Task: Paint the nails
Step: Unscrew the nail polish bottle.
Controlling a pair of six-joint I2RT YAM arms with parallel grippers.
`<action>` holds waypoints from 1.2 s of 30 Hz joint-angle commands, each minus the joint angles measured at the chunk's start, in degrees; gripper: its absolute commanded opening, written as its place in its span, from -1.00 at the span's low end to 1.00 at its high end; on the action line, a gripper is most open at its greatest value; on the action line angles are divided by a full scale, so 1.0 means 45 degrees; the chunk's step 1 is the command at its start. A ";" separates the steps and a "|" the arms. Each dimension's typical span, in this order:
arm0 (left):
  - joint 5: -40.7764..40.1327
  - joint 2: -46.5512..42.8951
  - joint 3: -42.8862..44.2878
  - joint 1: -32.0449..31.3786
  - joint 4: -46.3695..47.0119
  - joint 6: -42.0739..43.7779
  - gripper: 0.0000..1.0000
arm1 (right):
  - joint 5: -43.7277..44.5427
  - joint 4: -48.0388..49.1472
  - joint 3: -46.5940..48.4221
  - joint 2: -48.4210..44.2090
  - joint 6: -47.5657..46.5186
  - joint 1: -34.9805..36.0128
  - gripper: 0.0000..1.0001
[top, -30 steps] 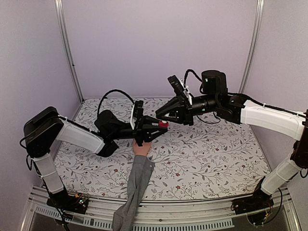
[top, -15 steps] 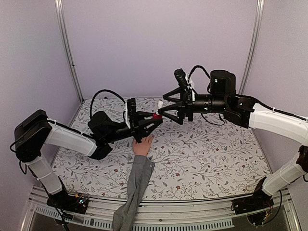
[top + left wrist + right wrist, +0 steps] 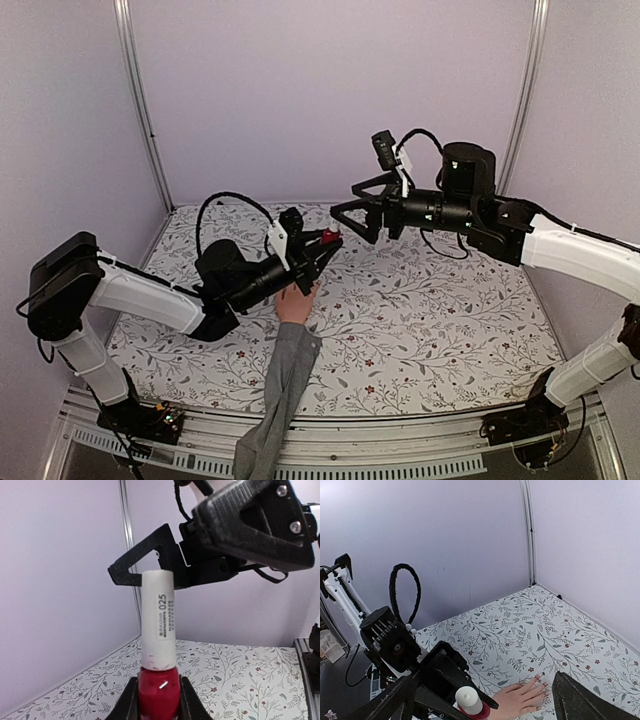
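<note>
My left gripper (image 3: 318, 246) is shut on a small red polish bottle (image 3: 331, 238), held in the air above the table. In the left wrist view the bottle (image 3: 158, 692) sits between the two fingers, its white cap (image 3: 158, 615) still on. My right gripper (image 3: 352, 214) hangs open just right of and above the cap, not touching it. The right wrist view looks down on the cap (image 3: 469, 699) between its wide-spread fingers (image 3: 395, 700). The peach mannequin hand (image 3: 296, 304) lies flat below, its nails (image 3: 539, 676) at the spread fingertips.
The hand's grey sleeve (image 3: 278, 390) runs down over the table's near edge. The floral tablecloth (image 3: 430, 310) covers the table, with lilac walls on three sides. The left arm's black cable (image 3: 402, 592) loops up behind its wrist.
The right gripper has gone from shut at the bottle's cap to wide open and drawn back up and to the right. The left gripper has tilted the bottle a good deal and keeps its hold.
</note>
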 commanded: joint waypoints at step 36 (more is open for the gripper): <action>-0.3842 0.0789 0.1662 -0.0774 -0.0701 0.0782 -1.00 | 0.2228 0.0885 0.0552 0.1342 0.2040 0.0558 -0.46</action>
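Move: The right hand, wide open, has the white nail polish cap about 4 cm below it, 2 cm to its left and 1 cm back; the red bottle is roughly 8 cm below that hand, also 2 cm left and 1 cm back. The left hand already grips the bottle, with the cap about 4 cm straight above its fingers. The mannequin hand lies some 33 cm below the right hand, about 11 cm left and about level forward. Right hand sinks and advances about 3 cm, narrowing around the cap; left carries the bottle 3 cm forward. ##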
